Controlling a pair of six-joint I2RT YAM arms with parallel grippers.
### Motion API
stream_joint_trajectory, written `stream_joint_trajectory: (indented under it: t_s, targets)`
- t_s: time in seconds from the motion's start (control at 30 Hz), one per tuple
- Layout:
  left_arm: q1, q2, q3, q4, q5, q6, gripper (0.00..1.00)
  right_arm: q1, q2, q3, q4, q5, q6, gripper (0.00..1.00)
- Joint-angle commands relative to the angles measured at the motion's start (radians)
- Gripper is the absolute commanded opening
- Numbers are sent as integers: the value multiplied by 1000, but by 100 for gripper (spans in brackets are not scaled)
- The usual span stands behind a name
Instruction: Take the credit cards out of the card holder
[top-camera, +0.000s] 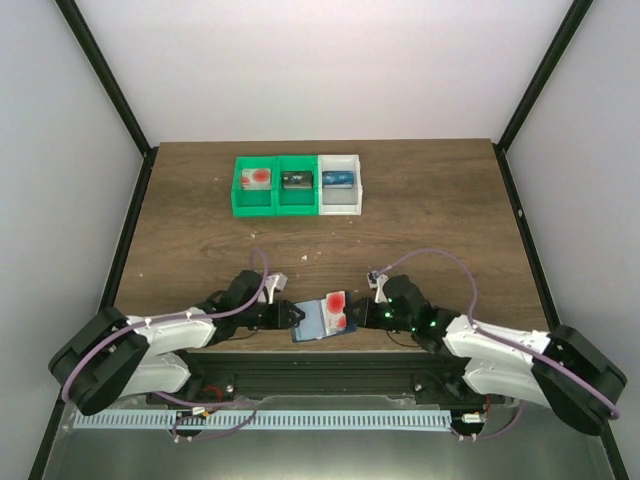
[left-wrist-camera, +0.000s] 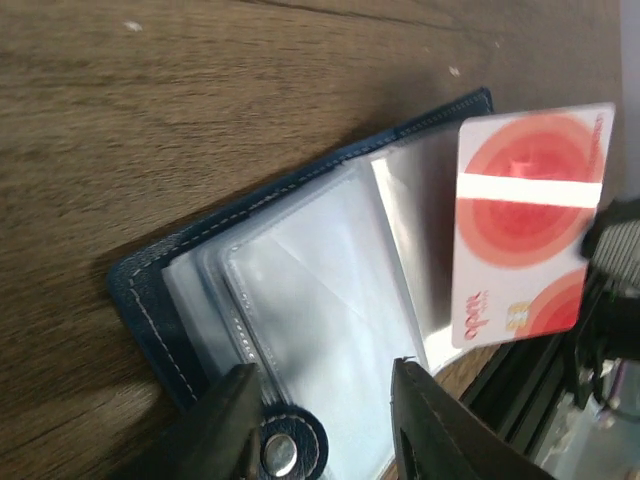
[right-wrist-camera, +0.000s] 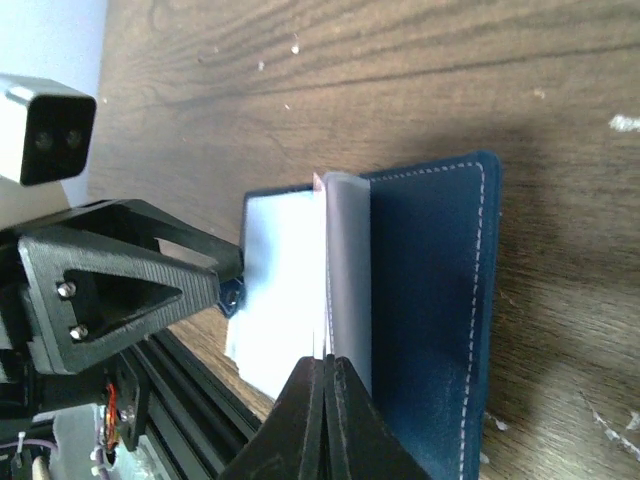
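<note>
The dark blue card holder (top-camera: 312, 326) lies open near the table's front edge, its clear sleeves (left-wrist-camera: 330, 300) fanned out. My left gripper (left-wrist-camera: 322, 405) is open, its fingers (left-wrist-camera: 228, 420) standing either side of the snap tab (left-wrist-camera: 287, 450) and the sleeves' edge. My right gripper (right-wrist-camera: 328, 365) is shut on a credit card (left-wrist-camera: 525, 230), whitish with red circles. That card stands lifted at the holder's right end, seen edge-on (right-wrist-camera: 321, 270) in the right wrist view, beside the holder's blue cover (right-wrist-camera: 430, 300). From above, the card (top-camera: 336, 304) shows between both grippers.
At the back stand green bins (top-camera: 240, 190) and a white bin (top-camera: 340, 207). One green bin holds a card with a red circle (top-camera: 257, 176), the other a black item (top-camera: 298, 180); the white one holds a blue item (top-camera: 338, 180). The black rail (top-camera: 320, 365) runs just in front of the holder.
</note>
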Motion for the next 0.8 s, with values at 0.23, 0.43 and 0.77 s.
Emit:
stream_joint_trajectory:
  t_s: [0.23, 0.43, 0.77]
  targets:
    - [-32, -164, 21, 37, 66, -139, 65, -5, -223, -5, -91, 49, 78, 0]
    - [-38, -229, -53, 287, 150, -328, 72, -5, -278, -43, 55, -13, 181, 1]
    - [-67, -229, -53, 403, 144, -418, 73, -5, -311, -92, 323, -71, 332, 0]
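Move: The card, pinched at its edge in the right fingertips, has its middle about 3 cm to that hand's left, 1 cm ahead and 1 cm lower. From the left hand the card is some 7 cm to the right, 1 cm ahead and 3 cm higher. The open card holder lies about 4 cm to the left hand's right, level fore-and-aft and 2 cm below; from the right hand it is 6 cm left, level fore-and-aft, 5 cm down. Both hands rise about 10 cm, fingertips levelling, right keeping its card, left opening wide towards the card. ##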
